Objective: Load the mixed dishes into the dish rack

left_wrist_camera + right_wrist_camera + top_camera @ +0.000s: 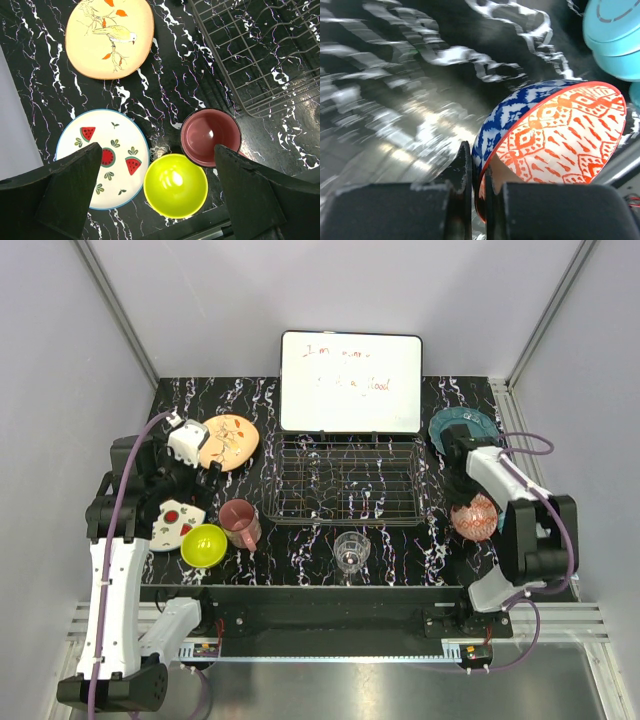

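My right gripper (479,165) is shut on the rim of the red patterned bowl (555,135), one finger on its blue outside and one inside, and the bowl is tilted on edge. From above, this bowl (474,517) is at the table's right, right of the dish rack (345,522), with the teal plate (462,424) behind it. My left gripper (157,150) hangs open above the lime-green bowl (175,185), pink mug (210,136) and white plate with red slices (102,157), holding nothing. The peach plate (110,37) lies farther back. A clear glass (351,551) stands in front of the rack.
A white handwritten whiteboard (350,380) leans behind the rack. Grey walls close in the left, right and back. Light-blue dishes are close beside the held bowl. The rack's wire corner (260,55) lies right of the mug.
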Tool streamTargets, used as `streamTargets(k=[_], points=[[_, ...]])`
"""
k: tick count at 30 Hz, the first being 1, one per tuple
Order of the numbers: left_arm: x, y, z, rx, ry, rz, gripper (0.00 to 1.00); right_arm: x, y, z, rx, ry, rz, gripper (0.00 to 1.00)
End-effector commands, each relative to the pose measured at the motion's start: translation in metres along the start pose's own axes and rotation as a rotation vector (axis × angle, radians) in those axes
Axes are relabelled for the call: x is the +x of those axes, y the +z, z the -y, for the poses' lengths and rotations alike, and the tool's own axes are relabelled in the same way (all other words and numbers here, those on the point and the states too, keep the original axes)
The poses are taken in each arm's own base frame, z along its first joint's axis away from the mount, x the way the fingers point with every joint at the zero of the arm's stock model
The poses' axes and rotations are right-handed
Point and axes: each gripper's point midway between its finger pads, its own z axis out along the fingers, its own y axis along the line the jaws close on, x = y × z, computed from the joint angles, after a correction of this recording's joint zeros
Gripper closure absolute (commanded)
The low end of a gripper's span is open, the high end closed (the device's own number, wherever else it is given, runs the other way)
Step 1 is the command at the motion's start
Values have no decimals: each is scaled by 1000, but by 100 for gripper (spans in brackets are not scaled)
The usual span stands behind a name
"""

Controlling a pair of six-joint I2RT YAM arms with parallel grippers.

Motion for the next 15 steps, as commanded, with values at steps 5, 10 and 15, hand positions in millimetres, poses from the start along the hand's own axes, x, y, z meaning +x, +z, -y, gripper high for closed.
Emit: streamTargets(k=[5, 10, 15], points=[[-17, 7, -14, -40, 1, 32, 1, -43, -163, -50, -652, 40, 110, 100], [-19, 11, -14, -37, -21, 34, 1, -20, -245, -109, -1130, -40, -116, 100], [-17, 13, -16, -44, -27, 23, 1, -13, -324, -158, -1473, -149, -201, 100]])
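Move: The right hand already pinches the patterned bowl by its rim, a few cm off the table. The dish rack's middle lies about 28 cm to its left and 7 cm ahead, slightly lower. The teal plate is some 19 cm ahead and 1 cm right, the clear glass 27 cm left and 12 cm back, the turquoise bowls 12 cm right and 9 cm back. From the left hand the rack is about 32 cm right, 10 cm ahead, 23 cm below. The right hand keeps its pinch on the patterned bowl's rim and sweeps it fast towards the dish rack, rising about 20 cm, nearly straight up at first and then swinging some 14 cm left, with about 7 cm forward. As it goes the wrist rolls and tips by roughly 60 degrees, so that fingers that pointed mostly down come to point forward and left, still slanting down. ##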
